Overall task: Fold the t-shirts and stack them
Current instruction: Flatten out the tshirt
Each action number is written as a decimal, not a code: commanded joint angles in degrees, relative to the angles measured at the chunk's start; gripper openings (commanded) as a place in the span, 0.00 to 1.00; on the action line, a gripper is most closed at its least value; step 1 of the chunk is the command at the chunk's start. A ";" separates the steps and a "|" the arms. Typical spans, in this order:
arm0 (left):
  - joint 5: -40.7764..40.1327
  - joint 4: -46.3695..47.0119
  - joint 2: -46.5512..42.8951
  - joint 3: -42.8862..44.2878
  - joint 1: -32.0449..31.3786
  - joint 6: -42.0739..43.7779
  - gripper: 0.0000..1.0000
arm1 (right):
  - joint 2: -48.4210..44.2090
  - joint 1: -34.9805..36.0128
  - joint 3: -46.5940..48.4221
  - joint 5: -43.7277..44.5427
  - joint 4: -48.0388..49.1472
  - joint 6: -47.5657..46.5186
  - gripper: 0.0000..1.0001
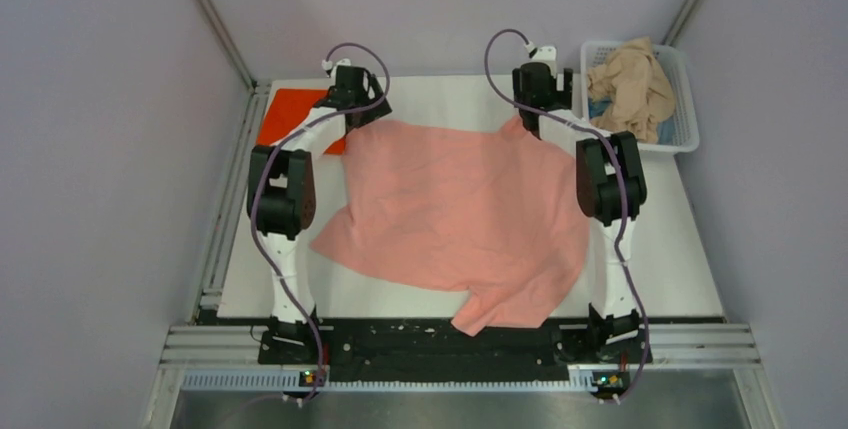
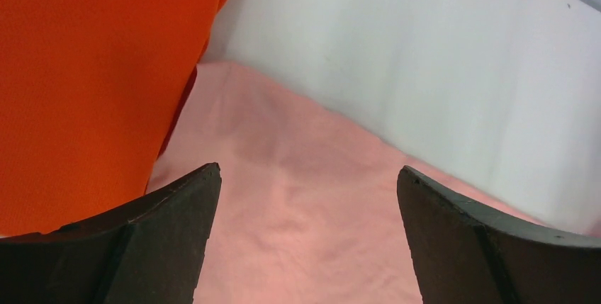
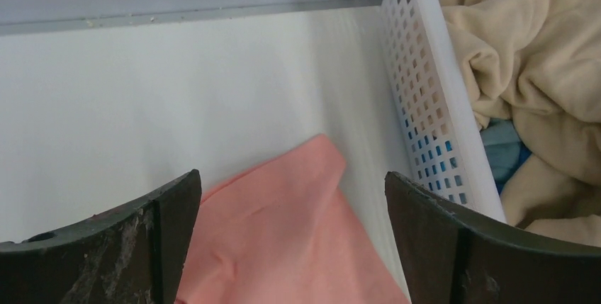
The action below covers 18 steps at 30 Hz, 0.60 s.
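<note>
A salmon-pink t-shirt [image 1: 460, 214] lies spread over the middle of the white table, its near sleeve hanging past the front edge. A folded orange-red t-shirt [image 1: 292, 117] lies at the far left, partly under my left arm. My left gripper [image 2: 308, 176] stands open above the pink cloth [image 2: 298, 205], beside the orange-red tee [image 2: 85, 84]. My right gripper [image 3: 290, 180] is open over the pink shirt's far right corner [image 3: 290, 226]. A beige-tan t-shirt [image 1: 632, 84] lies bunched in the basket.
A white lattice basket [image 1: 680, 99] stands at the far right corner, close to my right gripper; its wall [image 3: 425, 98] shows in the right wrist view with blue cloth [image 3: 500, 148] under the beige one. Grey walls enclose the table on three sides.
</note>
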 commanded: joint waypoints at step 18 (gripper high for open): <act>8.01 13.16 -43.71 -55.94 -2.64 -10.31 0.99 | -32.67 -0.20 -43.94 -37.70 1.71 28.64 0.99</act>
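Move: The spread t-shirt's middle lies about 25 cm back, 27 cm right and 7 cm below the left hand; from the right hand it is some 29 cm back, 28 cm left and 8 cm below. Its left sleeve tip is about 32 cm back and 8 cm left of the left hand. The orange stack sits level with the left hand, 13 cm left; the laundry basket's middle is 1 cm ahead and 18 cm right of the right hand. With fingers wide open and the far edge already released, both hands draw back over the t-shirt towards the robot, the left about 20 cm along its left side, rising a little and sinking again. The right comes back some 17 cm and swings left about 7 cm, rising slightly then dipping towards the cloth, as its wrist rolls about 35 degrees left side up and also turns counter-clockwise. ##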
